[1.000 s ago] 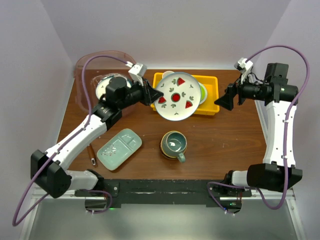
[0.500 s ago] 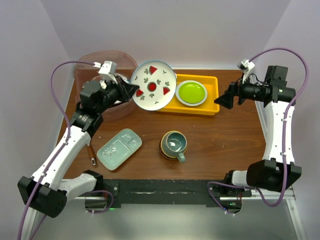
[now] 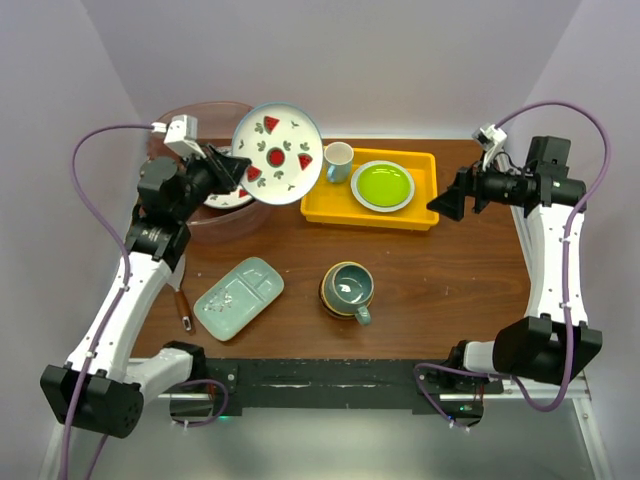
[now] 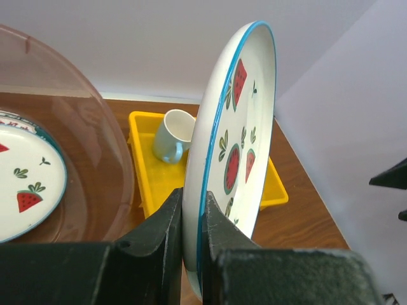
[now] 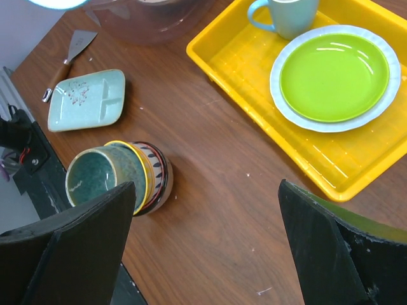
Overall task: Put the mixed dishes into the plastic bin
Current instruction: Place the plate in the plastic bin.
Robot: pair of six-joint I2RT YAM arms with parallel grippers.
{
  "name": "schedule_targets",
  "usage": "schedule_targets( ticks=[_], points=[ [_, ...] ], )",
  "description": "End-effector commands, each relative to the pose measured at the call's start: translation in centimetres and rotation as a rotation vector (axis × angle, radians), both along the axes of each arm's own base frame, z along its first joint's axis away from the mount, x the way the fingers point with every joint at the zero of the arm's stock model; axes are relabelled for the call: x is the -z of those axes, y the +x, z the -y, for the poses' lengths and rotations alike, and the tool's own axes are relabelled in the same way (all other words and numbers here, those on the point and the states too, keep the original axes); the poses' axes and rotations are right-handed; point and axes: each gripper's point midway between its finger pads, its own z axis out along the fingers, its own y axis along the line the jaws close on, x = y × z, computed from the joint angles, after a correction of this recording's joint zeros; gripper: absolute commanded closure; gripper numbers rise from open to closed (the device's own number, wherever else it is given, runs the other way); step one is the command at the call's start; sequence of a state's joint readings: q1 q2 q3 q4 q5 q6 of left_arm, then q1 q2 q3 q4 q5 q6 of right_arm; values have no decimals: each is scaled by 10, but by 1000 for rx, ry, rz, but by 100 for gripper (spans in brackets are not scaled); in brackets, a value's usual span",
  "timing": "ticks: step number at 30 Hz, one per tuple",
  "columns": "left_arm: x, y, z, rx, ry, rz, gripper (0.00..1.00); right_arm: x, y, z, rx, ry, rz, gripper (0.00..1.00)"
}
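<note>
A white plate with red watermelon marks and a blue rim (image 3: 280, 152) (image 4: 236, 140) stands on edge in the air by the right rim of the plastic bin (image 3: 222, 224) (image 4: 95, 146). My left gripper (image 3: 238, 170) (image 4: 191, 219) is shut on its lower edge. A second red-marked plate (image 3: 228, 197) (image 4: 25, 181) lies inside the bin. On the table lie a pale green divided tray (image 3: 238, 297) (image 5: 86, 100) and a teal mug (image 3: 347, 287) (image 5: 98, 175) nested in a patterned bowl (image 5: 156, 176). My right gripper (image 3: 448, 204) (image 5: 206, 244) hangs open and empty right of the yellow tray.
A yellow tray (image 3: 420, 215) (image 5: 254, 82) at the back holds a lime-green plate (image 3: 382, 185) (image 5: 334, 76) and a small white cup (image 3: 338, 160) (image 4: 173, 135). A spatula (image 3: 182, 305) (image 5: 67, 63) lies left of the pale green tray.
My left arm has carried the watermelon plate up and leftward, from over the yellow tray to the bin's right rim. The right arm has hardly moved.
</note>
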State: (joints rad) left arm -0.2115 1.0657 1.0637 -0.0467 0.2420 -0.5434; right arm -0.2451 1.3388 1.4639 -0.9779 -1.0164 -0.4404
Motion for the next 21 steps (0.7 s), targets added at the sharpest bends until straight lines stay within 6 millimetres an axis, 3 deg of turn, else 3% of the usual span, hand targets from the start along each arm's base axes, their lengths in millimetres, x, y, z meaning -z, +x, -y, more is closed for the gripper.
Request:
schedule_targets(
  ticks=[1,11,21],
  points=[
    [-74,2,-18,-32,-150,218,100,-14,-4,-2,-2,8,58,2],
    [-52,34,-60,-142,-279,133,100,-8,-4,-1,1,4,50,2],
    [-4,81,-107,-292,-381,-4,100,-4,-3,0,3,-1,46,2]
  ],
)
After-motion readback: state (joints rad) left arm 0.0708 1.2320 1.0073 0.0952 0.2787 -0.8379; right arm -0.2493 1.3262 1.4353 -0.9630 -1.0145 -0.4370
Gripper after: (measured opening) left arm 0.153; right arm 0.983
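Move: The left hand holds the watermelon plate by its rim, pointing forward-right. The plastic bin's middle lies about 26 cm ahead, 11 cm left and 25 cm below. The light-blue mug is some 32 cm ahead and 25 cm right of that hand, the yellow tray's middle about 23 cm ahead and 36 cm right. From the idle right hand, the bin is roughly 30 cm ahead and 66 cm left. Keeping its pinch, the left hand swings the plate about 9 cm left, 6 forward and 5 down towards the bin. ##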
